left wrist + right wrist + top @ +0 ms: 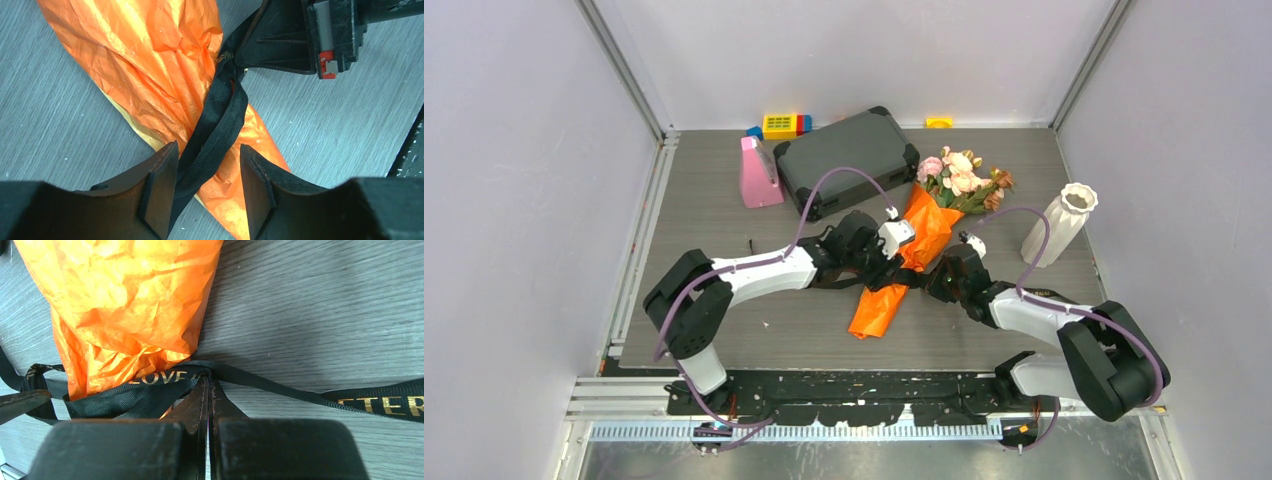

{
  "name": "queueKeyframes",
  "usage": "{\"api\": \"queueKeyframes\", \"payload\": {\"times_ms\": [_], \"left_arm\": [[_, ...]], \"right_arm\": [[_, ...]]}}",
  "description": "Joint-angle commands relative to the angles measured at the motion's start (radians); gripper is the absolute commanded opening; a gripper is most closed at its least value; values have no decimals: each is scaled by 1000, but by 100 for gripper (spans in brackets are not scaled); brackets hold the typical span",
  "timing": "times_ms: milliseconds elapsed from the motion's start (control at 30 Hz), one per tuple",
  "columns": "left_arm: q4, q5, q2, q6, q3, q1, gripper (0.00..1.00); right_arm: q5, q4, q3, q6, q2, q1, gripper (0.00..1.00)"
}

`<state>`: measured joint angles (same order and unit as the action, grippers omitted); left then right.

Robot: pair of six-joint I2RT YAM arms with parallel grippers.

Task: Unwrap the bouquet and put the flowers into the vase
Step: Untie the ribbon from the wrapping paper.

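The bouquet (904, 262) lies on the table, its orange paper cone (150, 70) crinkled and its narrow end toward me. Pink roses, the flowers (962, 176), stick out at the far wide end. A black ribbon (215, 130) with gold letters crosses the paper. My left gripper (207, 157) is open and straddles that ribbon, which rests against the left finger (160, 185). My right gripper (208, 382) is shut, its tips pinching the ribbon (150, 385) beside the paper (125, 300). The white vase (1058, 224) stands upright at the right.
A dark hard case (849, 160) lies at the back behind the bouquet, with a pink wedge (759, 175) to its left. Coloured blocks (784, 124) and a yellow block (938, 122) sit by the back wall. A loose ribbon end (380, 402) trails right.
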<state>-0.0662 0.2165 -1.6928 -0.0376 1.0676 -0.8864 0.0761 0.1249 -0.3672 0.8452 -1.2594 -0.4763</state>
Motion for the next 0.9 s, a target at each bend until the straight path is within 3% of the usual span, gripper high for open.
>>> {"api": "queueKeyframes", "payload": {"times_ms": [0,200,533,633,867], "left_arm": [[-8,-27,-13,-26,31,-3,50],[-15,-36,-22,-20,33,-5,39],[-10,-51,-10,-10,26,-5,4],[-4,-56,-5,-2,20,-5,0],[26,-61,13,32,-6,-5,0]], "right_arm": [[10,-28,-5,-6,-24,-3,0],[11,-28,-6,-6,-27,-3,0],[21,-37,-5,-8,-18,-2,0],[29,-42,-3,-7,-12,-2,0],[91,-110,-22,-3,-5,-2,0]]}}
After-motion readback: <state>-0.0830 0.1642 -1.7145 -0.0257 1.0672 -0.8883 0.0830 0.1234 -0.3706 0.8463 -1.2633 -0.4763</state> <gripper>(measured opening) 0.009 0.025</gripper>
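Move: The left hand's open fingers hang just above the black ribbon, which crosses between them about 2 cm below. The orange wrapping paper's middle is some 4 cm ahead and 4 cm right, the flower heads roughly 20 cm ahead and 15 cm right, both a few centimetres lower. From the right hand, whose shut fingers hold the ribbon at the paper's right edge, that ribbon stretch lies about 8 cm left, nearly level fore and aft. The left hand sinks about 1.5 cm and pinches the ribbon shut between its fingertips; the right keeps its hold. ##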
